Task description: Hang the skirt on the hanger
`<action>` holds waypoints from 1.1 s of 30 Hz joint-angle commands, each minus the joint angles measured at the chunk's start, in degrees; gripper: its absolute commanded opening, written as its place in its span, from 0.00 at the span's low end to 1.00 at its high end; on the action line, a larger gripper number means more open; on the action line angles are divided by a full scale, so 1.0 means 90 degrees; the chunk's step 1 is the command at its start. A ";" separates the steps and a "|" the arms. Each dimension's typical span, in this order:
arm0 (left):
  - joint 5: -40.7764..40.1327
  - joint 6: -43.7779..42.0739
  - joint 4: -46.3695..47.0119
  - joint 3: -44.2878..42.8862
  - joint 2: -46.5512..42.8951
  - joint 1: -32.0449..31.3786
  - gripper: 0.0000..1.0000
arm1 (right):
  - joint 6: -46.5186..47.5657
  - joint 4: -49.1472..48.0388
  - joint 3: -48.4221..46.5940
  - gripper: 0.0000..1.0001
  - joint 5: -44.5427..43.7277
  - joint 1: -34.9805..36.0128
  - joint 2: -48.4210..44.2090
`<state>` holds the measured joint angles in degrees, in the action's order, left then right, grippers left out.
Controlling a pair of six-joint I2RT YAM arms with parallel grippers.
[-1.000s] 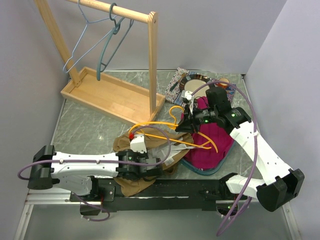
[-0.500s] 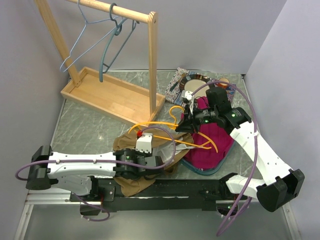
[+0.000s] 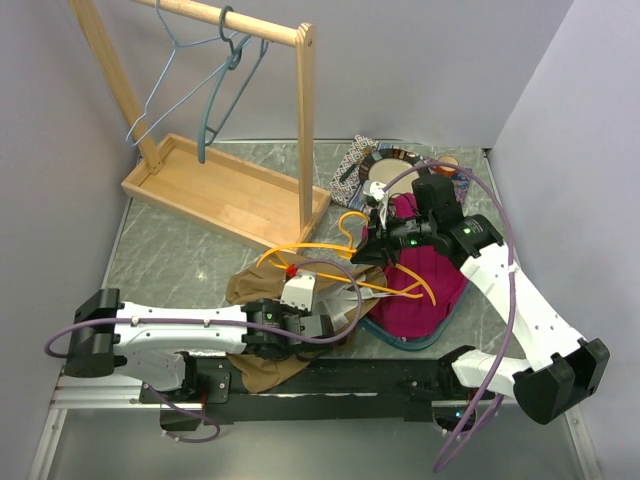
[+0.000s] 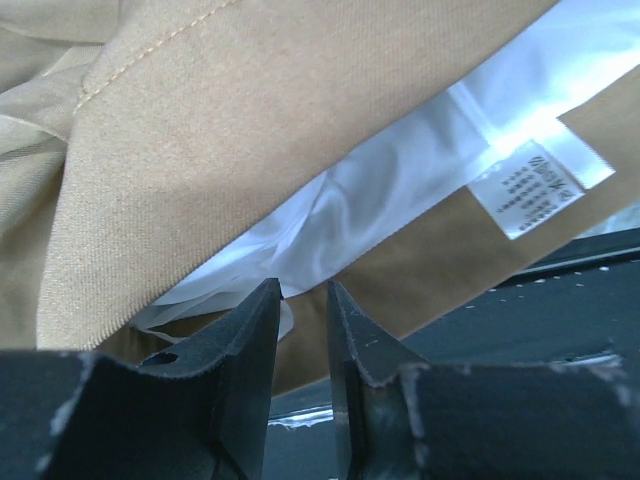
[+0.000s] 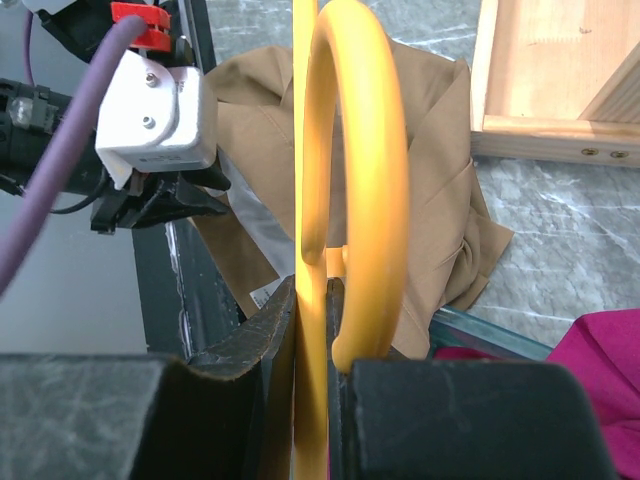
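The tan skirt [image 3: 255, 290] lies crumpled near the table's front, its white lining [image 4: 400, 190] and care label [image 4: 535, 185] showing under the raised hem. My left gripper [image 3: 338, 325] sits at the skirt's near edge. Its fingers [image 4: 303, 290] stand a narrow gap apart with nothing between them, and one tip touches the lining. The yellow hanger [image 3: 330, 265] hangs over the skirt [image 5: 440, 170]. My right gripper [image 3: 368, 252] is shut on the hanger [image 5: 355, 120] just below its hook, and the jaws [image 5: 312, 290] pinch the yellow bar.
A wooden clothes rack [image 3: 225, 195] stands at the back left with two wire hangers [image 3: 215, 90] on its rail. A magenta garment [image 3: 425, 280] lies in a teal tray at the right. Patterned clothes [image 3: 375, 160] sit behind it. A black rail [image 3: 350, 380] runs along the near edge.
My left wrist has turned. The right arm and the hanger have stayed put.
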<state>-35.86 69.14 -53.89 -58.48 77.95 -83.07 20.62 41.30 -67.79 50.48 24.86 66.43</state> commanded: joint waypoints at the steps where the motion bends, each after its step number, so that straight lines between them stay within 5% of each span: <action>1: -0.0185 0.0090 -0.0311 -0.0230 0.0079 -0.0057 0.32 | 0.0033 -0.0214 0.0032 0.00 0.0153 -0.0048 -0.0253; 14: -0.0186 0.0100 -0.0507 -0.0290 0.0303 -0.0106 0.30 | 0.0033 -0.0214 0.0032 0.00 0.0173 -0.0077 -0.0262; 24: -0.0205 0.0003 -0.0536 -0.0367 0.0255 -0.0106 0.01 | 0.0023 -0.0194 0.0022 0.00 0.0172 -0.0096 -0.0292; 33: -0.0099 -0.0629 0.0233 -0.0056 -0.1189 0.0595 0.01 | 0.0140 -0.0116 -0.0017 0.00 0.0085 -0.0116 -0.0360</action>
<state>-36.91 68.53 -57.08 -59.68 75.44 -82.08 20.93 41.21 -67.16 50.48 24.47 65.47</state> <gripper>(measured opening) 0.016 0.168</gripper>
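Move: The near edge of the skirt's waistband, white lining showing, lies almost at the left fingertips, about 1 cm to their left, level fore-and-aft and 1 cm below. The care label is roughly 6 cm right and 2 cm ahead; the yellow hanger's middle hangs some 11 cm ahead, 6 cm right and 12 cm above; the basket is about 12 cm ahead and 18 cm right. From the right hand, that edge lies about 10 cm back, 8 cm left and 16 cm below. The left fingertips shut on the near waistband edge, pinching it from about a third open to nearly closed, after easing about 1 cm left and 1 cm down with a slight roll. The hand then starts upward, quickly gaining roughly 2.5 cm, rolling back and edging forward at the very end. The right hand stays put, still holding the hanger above the skirt. ##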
